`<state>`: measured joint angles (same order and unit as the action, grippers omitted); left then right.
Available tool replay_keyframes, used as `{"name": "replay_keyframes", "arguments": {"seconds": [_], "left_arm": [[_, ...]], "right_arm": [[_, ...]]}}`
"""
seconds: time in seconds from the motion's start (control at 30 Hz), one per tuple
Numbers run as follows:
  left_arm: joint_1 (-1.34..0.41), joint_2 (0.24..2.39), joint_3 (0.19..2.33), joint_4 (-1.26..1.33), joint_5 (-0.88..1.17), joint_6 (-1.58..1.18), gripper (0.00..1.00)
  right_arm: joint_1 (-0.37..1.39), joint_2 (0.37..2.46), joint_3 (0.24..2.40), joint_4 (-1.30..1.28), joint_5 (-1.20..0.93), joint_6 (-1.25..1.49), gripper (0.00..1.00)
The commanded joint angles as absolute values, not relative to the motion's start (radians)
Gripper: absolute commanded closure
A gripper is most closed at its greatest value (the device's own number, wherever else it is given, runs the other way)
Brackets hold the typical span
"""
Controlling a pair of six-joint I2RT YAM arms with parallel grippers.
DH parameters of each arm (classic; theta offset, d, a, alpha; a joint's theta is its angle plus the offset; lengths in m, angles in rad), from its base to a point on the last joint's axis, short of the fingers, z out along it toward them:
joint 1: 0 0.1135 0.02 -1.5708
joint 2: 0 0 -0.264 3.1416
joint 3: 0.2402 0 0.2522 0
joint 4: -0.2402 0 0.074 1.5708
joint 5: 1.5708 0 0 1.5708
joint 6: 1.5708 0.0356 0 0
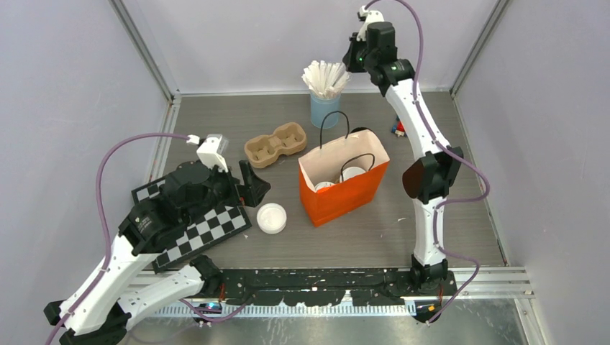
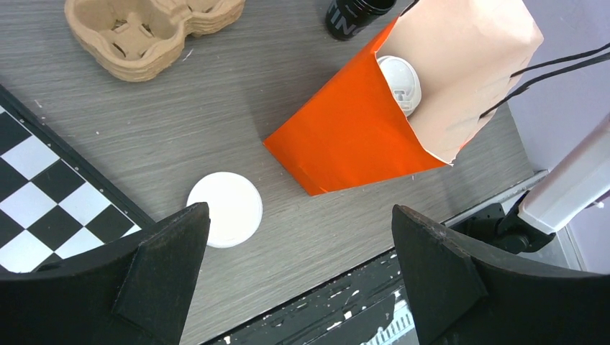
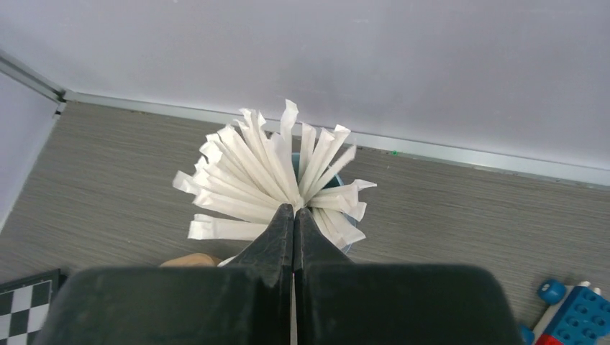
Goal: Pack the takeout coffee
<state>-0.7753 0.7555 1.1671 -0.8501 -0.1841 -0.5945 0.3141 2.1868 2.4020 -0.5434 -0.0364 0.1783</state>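
Two takeout coffee cups stand inside the orange paper bag (image 1: 344, 192); their white lids (image 1: 325, 186) (image 1: 353, 172) show through its open top. One lid (image 2: 401, 81) is also visible in the left wrist view, inside the bag (image 2: 352, 136). A black cup with white print (image 2: 351, 14) pokes in at that view's top edge. My left gripper (image 1: 253, 184) (image 2: 298, 237) is open and high over the table, left of the bag. My right gripper (image 1: 360, 52) (image 3: 293, 209) is shut, its tips at the top of the white stirrers (image 3: 273, 172); I cannot tell if one is pinched.
A loose white lid (image 1: 271, 218) (image 2: 229, 208) lies on the table by my left fingers. A cardboard cup carrier (image 1: 275, 144) (image 2: 147, 29) sits behind it. The light-blue stirrer cup (image 1: 324, 109) stands at the back. Toy bricks (image 3: 579, 316) lie far right. A checkerboard (image 1: 205, 230) lies on the left.
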Motion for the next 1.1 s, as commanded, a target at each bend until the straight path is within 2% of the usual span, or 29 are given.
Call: {"name": "replay_keyframes", "arguments": {"seconds": [0.0, 0.33, 0.6, 0.93, 1.07], "left_arm": [[-0.770, 0.768, 1.169, -0.812, -0.203, -0.579, 0.00], [-0.770, 0.795, 1.191, -0.853, -0.221, -0.529, 0.00], [-0.770, 0.676, 1.077, -0.719, -0.140, -0.487, 0.00], [-0.770, 0.669, 1.089, -0.707, -0.149, -0.477, 0.03], [-0.770, 0.675, 1.092, -0.707, -0.185, -0.479, 0.04]], "right_arm": [[0.320, 2.036, 2.428, -0.540, -0.015, 0.144, 1.00], [0.327, 1.872, 2.476, -0.683, -0.003, 0.210, 1.00], [0.331, 1.578, 2.397, -0.800, 0.014, 0.317, 1.00], [0.330, 1.243, 1.937, -0.612, -0.493, 0.575, 1.00], [0.331, 1.235, 1.913, -0.748, -0.556, 0.546, 1.00]]}}
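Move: The right hand is already shut on a straw; the orange bag this goes to lies some 31 cm back, about 1 cm left and its middle 20 cm lower. The blue straw cup stands about 3 cm back and 5 cm left, 24 cm lower; the black cup, 15 cm back and 6 cm right, and the drink carrier, 14 cm back and 21 cm left, lie on the table. From the left hand the bag is about 10 cm ahead, 23 cm right and 19 cm below. Keeping its pinch on one end of the straw, the right hand draws it up and away from the blue cup, climbing about 25 cm while sweeping back some 35 cm, slowly first and then fast, to end high above the bag, a little to its right. As it goes the hand rolls so that its left side rises, tips its fingers up and, late on, swings counter-clockwise, some 35 degrees in all, while it sinks the last couple of centimetres. ##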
